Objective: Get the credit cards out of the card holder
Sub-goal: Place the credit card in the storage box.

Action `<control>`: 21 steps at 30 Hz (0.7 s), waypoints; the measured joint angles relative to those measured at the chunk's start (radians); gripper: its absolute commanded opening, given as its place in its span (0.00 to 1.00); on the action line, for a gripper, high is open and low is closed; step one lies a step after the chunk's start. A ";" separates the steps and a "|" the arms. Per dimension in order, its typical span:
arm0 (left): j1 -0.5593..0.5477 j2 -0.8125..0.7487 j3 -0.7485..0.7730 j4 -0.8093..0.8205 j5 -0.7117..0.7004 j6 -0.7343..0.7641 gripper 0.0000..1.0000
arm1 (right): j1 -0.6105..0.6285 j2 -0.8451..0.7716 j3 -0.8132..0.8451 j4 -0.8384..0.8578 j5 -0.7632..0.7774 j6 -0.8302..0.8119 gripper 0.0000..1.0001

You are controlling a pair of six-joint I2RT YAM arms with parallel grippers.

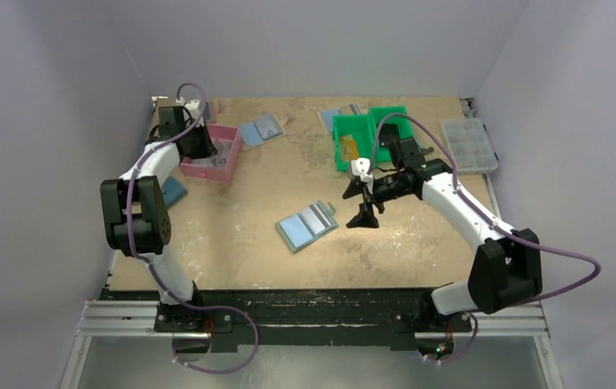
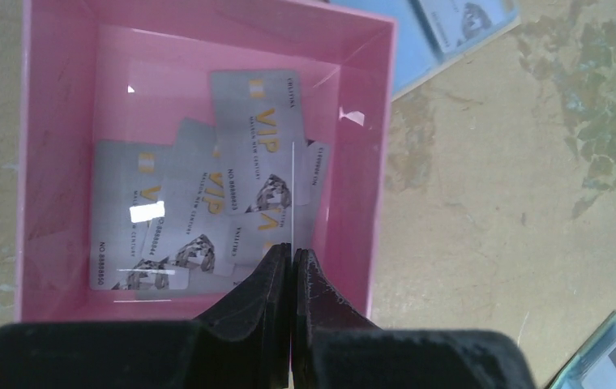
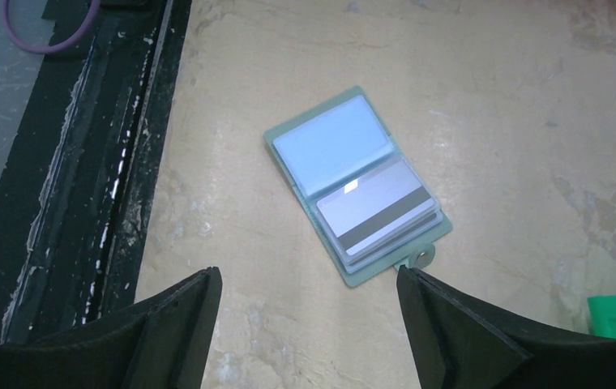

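Observation:
The card holder (image 1: pixel 305 225) lies open on the table, pale blue inside (image 3: pixel 333 146). A silver credit card (image 3: pixel 378 212) with a dark stripe sits in its pocket. My right gripper (image 3: pixel 306 275) hovers open just beside the holder's snap tab, and in the top view this gripper (image 1: pixel 363 209) stands right of the holder. My left gripper (image 2: pixel 292 253) is shut on a thin credit card (image 2: pixel 292 194) seen edge-on, over the pink box (image 2: pixel 370 162). Several silver VIP cards (image 2: pixel 260 121) lie inside the box.
A green bin (image 1: pixel 367 138) with an orange-yellow item (image 1: pixel 348 148) stands at the back. A clear organiser (image 1: pixel 468 144) is at the back right. Other blue folders (image 1: pixel 262 130) lie near the pink box (image 1: pixel 232 134), and a dark blue wallet (image 1: pixel 173 192) lies at the left.

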 measured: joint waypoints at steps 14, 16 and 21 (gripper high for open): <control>0.074 0.165 0.066 0.036 0.094 -0.083 0.25 | -0.036 -0.002 -0.002 -0.022 0.011 -0.018 0.89; 0.074 0.169 0.103 0.003 0.071 -0.087 0.34 | -0.036 -0.017 -0.005 -0.017 0.018 -0.016 0.89; 0.074 0.113 0.182 -0.038 -0.072 -0.079 0.55 | -0.037 -0.075 -0.008 -0.005 0.024 -0.006 0.90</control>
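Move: My left hand holds a card over the pink storage box; the box's middle lies about 5 cm ahead, 3 cm to the left and roughly 8 cm below it. The brown card holder lies some 16 cm ahead and 10 cm left, the white one about 11 cm ahead and 14 cm right, the blue one 11 cm back and 14 cm left. From my idle right hand the box is about 24 cm ahead and 44 cm left. I lower my left hand about 4 cm into the box, easing a couple of centimetres left, with the card still pinched. At the bottom I start parting the fingers and let go of the card, then lift about 5 cm away, drifting forward and left and turning some 10 degrees counter-clockwise while the fingers open to nearly half. ##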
